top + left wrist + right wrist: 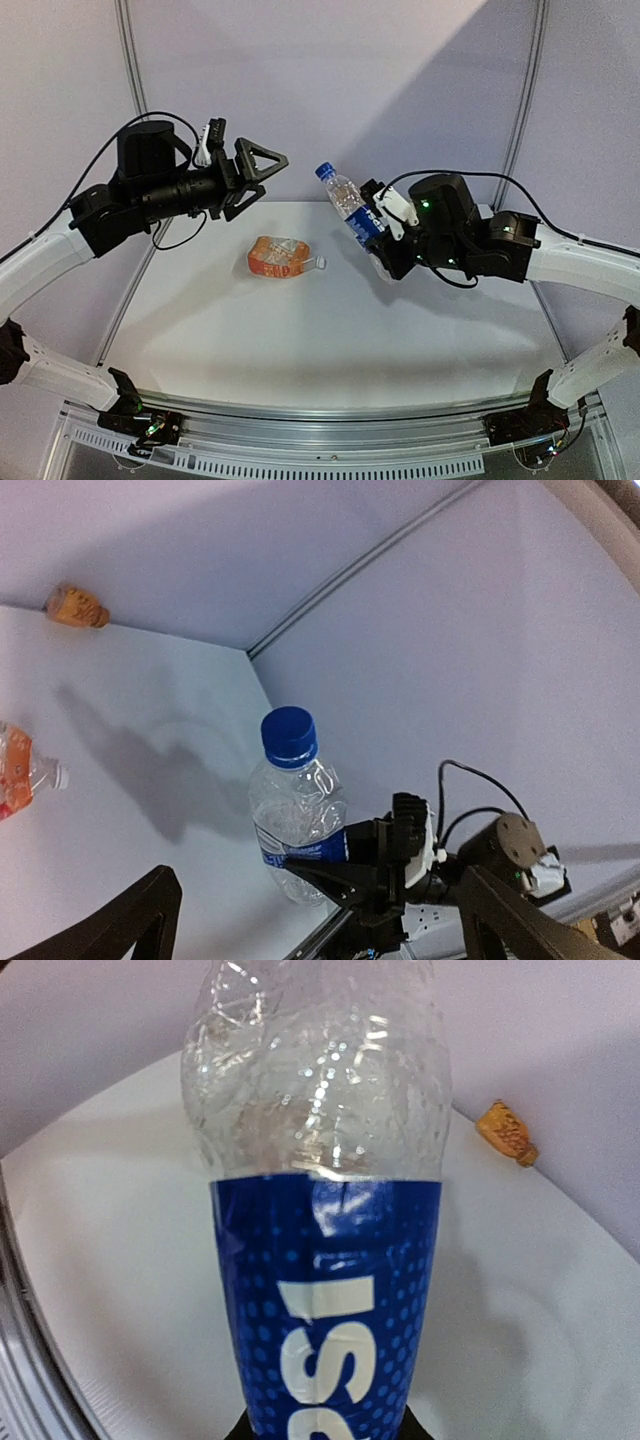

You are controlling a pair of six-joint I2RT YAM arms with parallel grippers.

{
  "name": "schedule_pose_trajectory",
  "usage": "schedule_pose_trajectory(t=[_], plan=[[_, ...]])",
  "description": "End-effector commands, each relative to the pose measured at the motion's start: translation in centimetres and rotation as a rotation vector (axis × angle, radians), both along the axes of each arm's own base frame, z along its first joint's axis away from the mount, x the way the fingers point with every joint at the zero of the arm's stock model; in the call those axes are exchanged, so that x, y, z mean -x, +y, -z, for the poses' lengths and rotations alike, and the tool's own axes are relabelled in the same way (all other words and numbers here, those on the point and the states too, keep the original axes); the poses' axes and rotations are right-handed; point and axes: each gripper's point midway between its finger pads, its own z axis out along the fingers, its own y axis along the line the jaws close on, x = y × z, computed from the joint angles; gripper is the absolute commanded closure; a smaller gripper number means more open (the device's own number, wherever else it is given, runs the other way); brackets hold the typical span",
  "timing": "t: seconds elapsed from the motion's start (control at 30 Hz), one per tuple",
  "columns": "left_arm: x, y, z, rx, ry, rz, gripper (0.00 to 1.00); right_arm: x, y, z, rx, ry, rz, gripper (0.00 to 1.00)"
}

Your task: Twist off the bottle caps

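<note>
My right gripper [378, 228] is shut on the blue label of the slim clear water bottle [350, 208] and holds it tilted up to the left, above the table. Its dark blue cap [323, 171] sits on the neck. My left gripper [258, 180] hangs open in the air just left of that cap, apart from it. In the left wrist view the blue cap [289, 735] lies ahead of the spread fingers [135, 925]. The orange bottle [275, 257] lies flat on the table, its white cap [321, 263] pointing right. The right wrist view shows the bottle's label [325, 1300] in its lower middle.
A small orange-brown object [77, 606] lies at the far back edge of the white table [330, 340], against the wall; it also shows in the right wrist view [508, 1132]. Pale walls close in the back and sides.
</note>
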Motion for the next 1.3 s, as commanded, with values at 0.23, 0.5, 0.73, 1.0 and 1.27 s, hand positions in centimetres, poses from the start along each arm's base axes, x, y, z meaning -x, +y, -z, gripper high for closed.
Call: schedule_pose_trajectory(t=[0.23,0.5,0.73,1.0,1.27], plan=[[2.0,-2.0,-3.3,0.037,-0.325,0.270,0.09,8.0,2.7,-4.4,-0.391,0.206,-0.454,1.00],[2.2,-4.1,-4.7,0.062,-0.381,0.375,0.11,8.6,3.3,-4.8,-0.425,0.244,-0.486,1.00],[1.7,-5.2,-4.4,0.048,-0.378,0.410,0.23,8.6,3.6,-4.7,-0.418,0.259,-0.497,1.00],[1.1,-6.2,-3.1,0.028,-0.338,0.435,0.32,8.5,3.7,-4.4,-0.412,0.262,-0.493,1.00],[0.5,-6.4,-2.0,0.011,-0.299,0.418,0.52,8.5,3.8,-4.2,-0.412,0.270,-0.495,1.00]])
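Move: The blue cap is about 8 cm ahead of the left hand, 9 cm to its right and 5 cm below; the held bottle's middle is roughly 7 cm ahead, 18 cm right and 16 cm down. On the table, the orange bottle lies some 9 cm ahead and 1 cm right, about 36 cm below. From the right hand, the cap is 1 cm ahead, 9 cm left and 11 cm up. Right hand draws the held bottle 9 cm back; left goes 6 cm right, fingers half-closing around the cap. ##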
